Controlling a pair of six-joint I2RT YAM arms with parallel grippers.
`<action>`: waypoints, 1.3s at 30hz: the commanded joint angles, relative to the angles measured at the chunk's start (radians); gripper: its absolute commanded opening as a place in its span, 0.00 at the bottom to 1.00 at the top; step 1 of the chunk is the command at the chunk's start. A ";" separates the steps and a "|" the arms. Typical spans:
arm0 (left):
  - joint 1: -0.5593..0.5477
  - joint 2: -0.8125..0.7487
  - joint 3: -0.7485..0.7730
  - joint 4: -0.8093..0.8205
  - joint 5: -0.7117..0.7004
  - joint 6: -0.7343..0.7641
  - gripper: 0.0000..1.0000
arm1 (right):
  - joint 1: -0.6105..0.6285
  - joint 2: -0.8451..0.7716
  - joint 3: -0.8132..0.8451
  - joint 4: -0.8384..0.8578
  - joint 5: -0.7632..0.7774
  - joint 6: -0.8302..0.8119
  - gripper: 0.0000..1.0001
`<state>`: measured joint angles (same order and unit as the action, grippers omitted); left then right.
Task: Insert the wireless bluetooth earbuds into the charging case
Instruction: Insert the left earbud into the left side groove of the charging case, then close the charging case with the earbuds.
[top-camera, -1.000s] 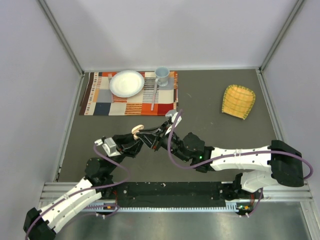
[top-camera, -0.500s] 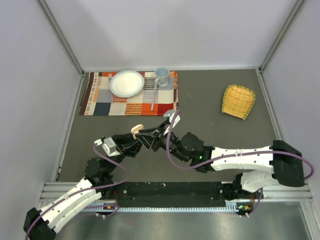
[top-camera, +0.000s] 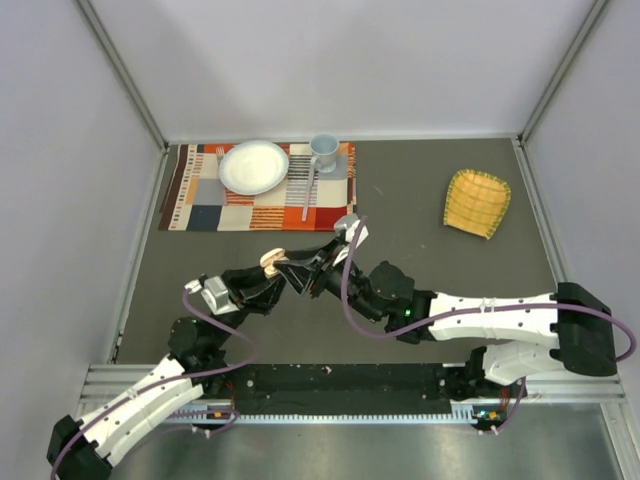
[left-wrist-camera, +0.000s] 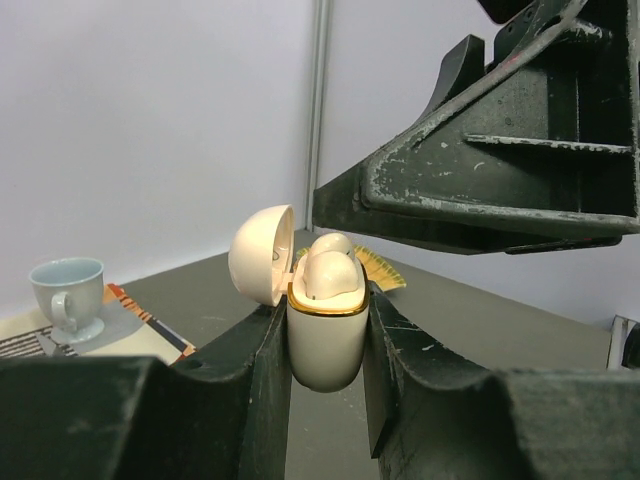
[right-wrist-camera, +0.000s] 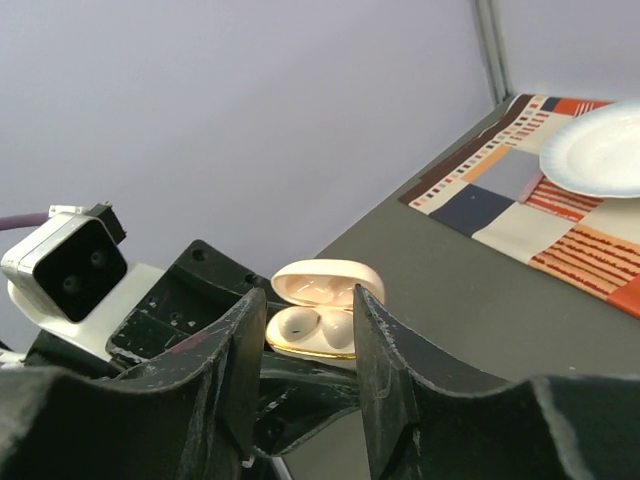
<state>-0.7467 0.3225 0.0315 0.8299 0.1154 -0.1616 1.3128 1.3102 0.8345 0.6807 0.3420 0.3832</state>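
A cream charging case (left-wrist-camera: 325, 340) with a gold rim is held upright off the table, my left gripper (left-wrist-camera: 325, 345) shut on its body. Its lid (left-wrist-camera: 262, 253) is hinged open to the left. Two wireless bluetooth earbuds (left-wrist-camera: 328, 270) sit in its wells, and both earbuds (right-wrist-camera: 318, 326) also show in the right wrist view under the raised lid (right-wrist-camera: 322, 281). My right gripper (right-wrist-camera: 308, 335) hovers just by the case (top-camera: 272, 262), open, with nothing between its fingers (left-wrist-camera: 480, 190). From above, the left gripper (top-camera: 287, 270) and right gripper (top-camera: 322, 266) meet mid-table.
A patterned placemat (top-camera: 205, 205) at the back left carries a white plate (top-camera: 253, 166), a pale blue cup (top-camera: 323, 150), a fork and a knife (top-camera: 309, 190). A yellow woven basket (top-camera: 477, 202) lies at the back right. Grey walls enclose the table on three sides.
The right gripper's jaws have spread apart beside the case. The right gripper has drifted slightly.
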 joint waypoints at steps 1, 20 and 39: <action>0.000 -0.011 -0.134 0.101 0.010 0.004 0.00 | -0.001 -0.055 0.029 0.017 0.043 -0.046 0.41; 0.000 -0.005 -0.125 0.089 0.018 0.005 0.00 | -0.021 -0.132 0.037 -0.241 0.319 0.032 0.88; 0.000 -0.025 -0.093 0.020 0.116 -0.013 0.00 | -0.395 -0.126 0.284 -0.854 -0.205 0.301 0.99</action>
<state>-0.7467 0.2886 0.0315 0.8417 0.1806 -0.1654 0.9901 1.1835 1.0744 -0.0952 0.3061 0.5789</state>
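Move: The open charging case, held in the left fingers, lies just past the empty right fingertips, about 1 cm ahead, 3 cm to the left and 2 cm below. From the left hand it sits about 1 cm ahead, 1 cm right and 1 cm up. Hidden under the right gripper, the white case on the table is roughly 9 cm ahead of the right hand, 7 cm to its right and 29 cm below. The empty right hand rises, then swings forward-right about 13 cm away from the charging case, opening wide. ##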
